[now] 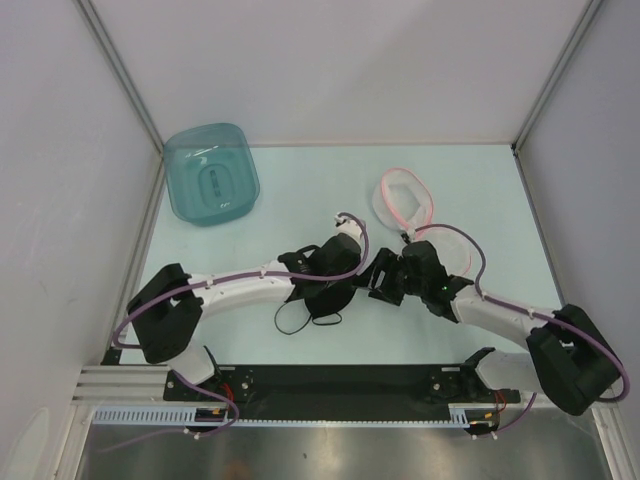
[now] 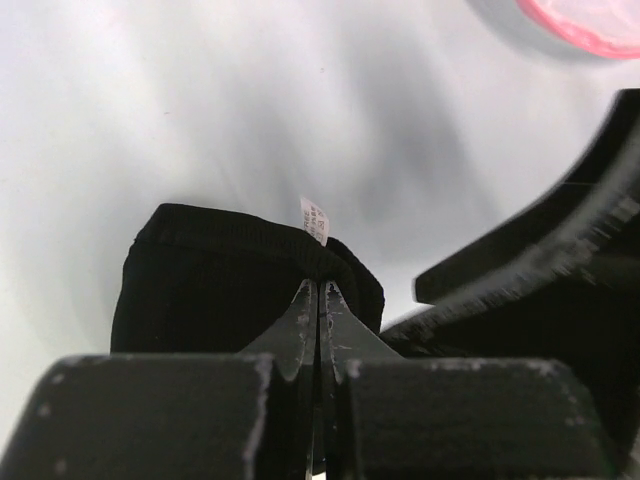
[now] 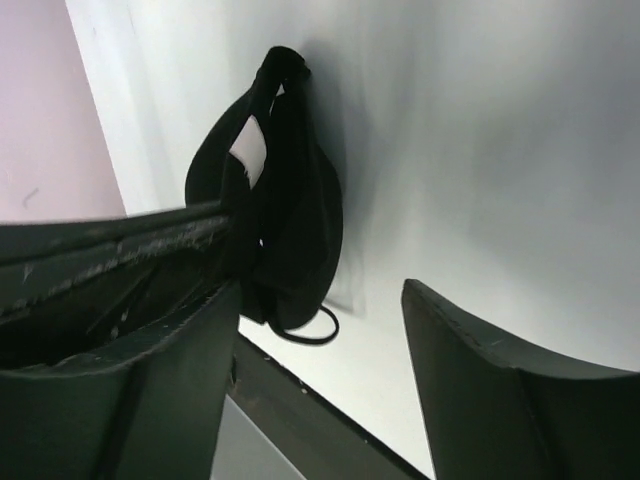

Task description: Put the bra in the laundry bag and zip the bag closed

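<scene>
The black bra (image 1: 322,298) hangs bunched at the table's middle, a thin strap loop (image 1: 290,320) trailing to its left. My left gripper (image 1: 336,274) is shut on the bra's upper edge. In the left wrist view the fingertips (image 2: 320,290) pinch the dark fabric (image 2: 220,290) just below a white label (image 2: 314,220). My right gripper (image 1: 380,282) stands open just right of the bra. In its wrist view nothing lies between the gripper's fingers (image 3: 320,340), and the bra (image 3: 290,220) dangles past the left finger. The laundry bag (image 1: 405,195), white mesh with pink trim, lies open at the back right.
A teal translucent tub (image 1: 210,175) sits upright at the back left. White walls enclose the table on three sides. A black rail (image 1: 340,380) runs along the near edge between the arm bases. The laundry bag's pink rim (image 2: 590,22) shows beyond my right gripper (image 2: 560,270).
</scene>
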Robot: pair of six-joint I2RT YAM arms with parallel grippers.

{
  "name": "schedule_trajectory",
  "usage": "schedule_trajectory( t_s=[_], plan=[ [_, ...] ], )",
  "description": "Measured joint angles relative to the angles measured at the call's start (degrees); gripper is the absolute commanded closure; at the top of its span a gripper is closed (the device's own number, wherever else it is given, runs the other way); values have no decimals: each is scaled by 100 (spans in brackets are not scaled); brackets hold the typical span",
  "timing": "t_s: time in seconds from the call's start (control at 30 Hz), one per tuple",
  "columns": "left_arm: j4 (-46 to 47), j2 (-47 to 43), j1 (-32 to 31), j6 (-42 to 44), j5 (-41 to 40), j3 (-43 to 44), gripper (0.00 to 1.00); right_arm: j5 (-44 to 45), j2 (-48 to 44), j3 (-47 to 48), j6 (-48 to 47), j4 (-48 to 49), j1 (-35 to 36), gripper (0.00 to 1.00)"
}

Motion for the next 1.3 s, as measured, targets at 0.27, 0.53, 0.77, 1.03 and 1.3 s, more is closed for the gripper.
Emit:
schedule_trajectory(
  t_s=[0.27, 0.53, 0.77, 1.03, 1.3],
  plan=[
    [74, 39, 0, -57, 188, 0, 100, 4, -988, -658, -339, -188, 66, 1],
    [105, 129, 0, -151, 372, 0, 100, 42, -968, -1486, -216, 837, 516, 0],
    [107, 131, 0, -188, 457, 0, 100, 411, -127, -1569, 109, 2332, 984, 1],
    [107, 131, 0, -225, 483, 0, 100, 922, 326, -1851, 337, 3661, 1161, 0],
    [114, 122, 17, -315, 577, -11, 100, 951, 1106, -1759, 382, 4496, 1176, 0]
  ],
)
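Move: The bra's middle is about 9 cm to the right hand's left, 3 cm nearer the base and 4 cm below. The laundry bag lies some 14 cm ahead of that hand, 12 cm to its right and 6 cm down. From the left hand, whose shut fingers already hold the bra's edge, the bra's middle is about 6 cm left, 4 cm back and 5 cm below. Right hand opens fully, pulling back and down about 5 cm, then swings left towards the left-held bra. ##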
